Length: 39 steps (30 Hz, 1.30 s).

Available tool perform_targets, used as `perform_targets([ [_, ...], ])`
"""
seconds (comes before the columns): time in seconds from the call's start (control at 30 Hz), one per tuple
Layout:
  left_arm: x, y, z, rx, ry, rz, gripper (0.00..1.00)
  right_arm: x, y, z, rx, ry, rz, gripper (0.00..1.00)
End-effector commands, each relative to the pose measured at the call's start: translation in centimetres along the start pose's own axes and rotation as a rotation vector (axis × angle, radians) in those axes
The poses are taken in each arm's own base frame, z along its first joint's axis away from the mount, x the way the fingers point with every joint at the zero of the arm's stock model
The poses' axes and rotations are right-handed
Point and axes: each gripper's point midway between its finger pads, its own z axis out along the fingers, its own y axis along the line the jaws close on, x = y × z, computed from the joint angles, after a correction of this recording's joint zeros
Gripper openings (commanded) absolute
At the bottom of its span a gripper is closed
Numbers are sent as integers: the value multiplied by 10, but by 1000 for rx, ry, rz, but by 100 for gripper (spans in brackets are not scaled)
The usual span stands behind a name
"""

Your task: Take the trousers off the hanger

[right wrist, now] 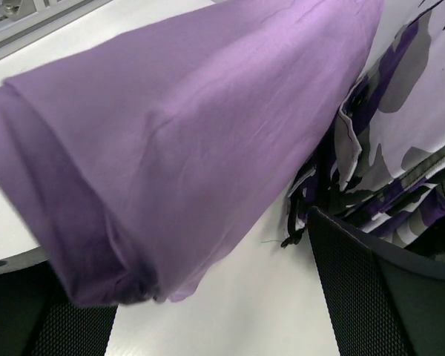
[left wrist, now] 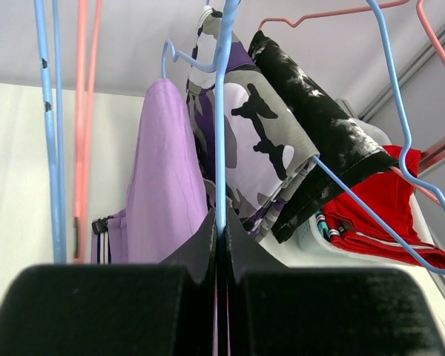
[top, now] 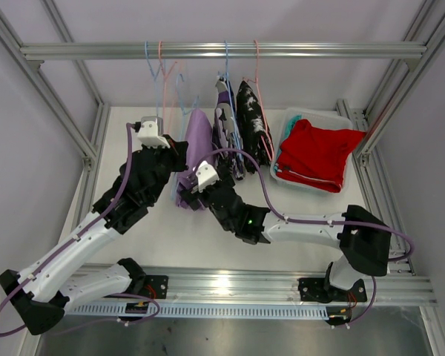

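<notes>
Lilac trousers [top: 196, 152] hang folded over a blue hanger [left wrist: 221, 111] under the rail. My left gripper [top: 175, 147] is shut on that hanger's thin blue wire [left wrist: 221, 219], close beside the lilac cloth [left wrist: 163, 178]. My right gripper [top: 188, 194] stands open at the trousers' lower end. The lilac fold [right wrist: 170, 148] droops between its wide-apart fingers [right wrist: 356, 289] and is not pinched. To the right hang the purple-white-black print trousers [top: 227, 133] and the black white-blotched trousers [top: 252, 119]. Red trousers [top: 317, 152] lie in a bin, with a teal edge [top: 292, 123] beneath them.
The white bin [top: 334, 119] stands at the back right of the table. Empty blue [left wrist: 52, 148] and pink hangers [left wrist: 81, 133] dangle from the rail [top: 222, 50] to the left. Aluminium frame posts [top: 78, 119] border both sides.
</notes>
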Motion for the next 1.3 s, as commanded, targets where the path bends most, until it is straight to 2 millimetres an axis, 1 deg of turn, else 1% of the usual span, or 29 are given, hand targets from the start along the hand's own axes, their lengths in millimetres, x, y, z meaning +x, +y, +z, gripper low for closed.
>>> perform_targets([
  [0.0,-32,-12,-8,52,-97,-27,0,-29,3,10,-25,-98,90,99],
  [0.13,-32,-14,-8,66,-94,-23,0,-28,4,13,-23,-104,82,99],
  [0.2,-31,-15,-8,71,-92,-22,0,-30,-1,15,12,-117,80,100],
  [0.23,-32,-16,-8,76,-92,-23,0,-27,-1,17,23,-115,73,99],
  [0.33,-30,-16,-8,78,-89,-23,0,-31,-6,21,63,-146,66,99],
  [0.4,-31,-16,-9,77,-90,-24,0,-32,-6,25,83,-162,54,96],
  [0.43,-32,-16,-9,77,-92,-23,0,-32,-9,26,108,-161,34,95],
  [0.47,-32,-16,-9,76,-92,-21,1,-31,-8,28,118,-166,31,90],
  [0.53,-31,-15,-9,72,-92,-19,0,-31,-10,30,132,-173,22,87],
  [0.57,-31,-15,-8,71,-92,-19,0,-32,-9,30,130,-180,22,81],
  [0.63,-32,-15,-8,71,-94,-19,0,-30,-8,32,132,-179,14,77],
  [0.73,-32,-15,-9,71,-94,-16,0,-29,-11,35,133,-175,13,62],
  [0.77,-33,-15,-9,71,-95,-16,0,-28,-10,35,125,-172,13,52],
  [0.83,-32,-15,-8,74,-93,-17,0,-29,-12,36,126,-173,13,44],
  [0.87,-31,-15,-8,73,-90,-14,0,-29,-11,36,122,-173,12,34],
  [0.93,-31,-15,-8,73,-90,-15,0,-31,-13,36,124,-175,6,22],
  [0.97,-29,-15,-7,72,-86,-13,0,-32,-13,36,125,-172,3,12],
  [1.0,-31,-15,-7,71,-89,-15,0,-33,-13,36,120,-170,0,5],
  [1.03,-31,-15,-7,68,-90,-15,0,-35,-13,35,120,-168,0,0],
  [1.13,-31,-13,-6,57,-93,-12,0,-45,-16,27,111,-169,0,0],
  [1.2,-29,-12,-5,52,-89,-3,0,-54,-21,18,112,-175,3,0],
  [1.23,-30,-12,-5,51,-90,-2,0,-56,-24,14,127,-166,-9,0],
  [1.27,-29,-11,-5,51,-89,3,0,-66,-30,7,136,-180,-5,0],
])
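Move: Just ahead of the right hand's open fingers hangs the lower end of the purple trousers, about 4 cm forward, 2 cm to the left and nearly level. The camouflage trousers hang about 11 cm ahead and 8 cm to the right of this hand, the black trousers about 13 cm ahead and 15 cm to the right. From the left hand, that lower end lies some 12 cm below, 2 cm ahead and 2 cm to the right. Easing forward about 3 cm and slightly left, the right hand brings its wide-open fingers around the lower end of the purple trousers, tipping up by some 5 to 10 degrees, then shuts them fully and pinches the cloth. The left hand stays put, still gripping the light-blue hanger. ##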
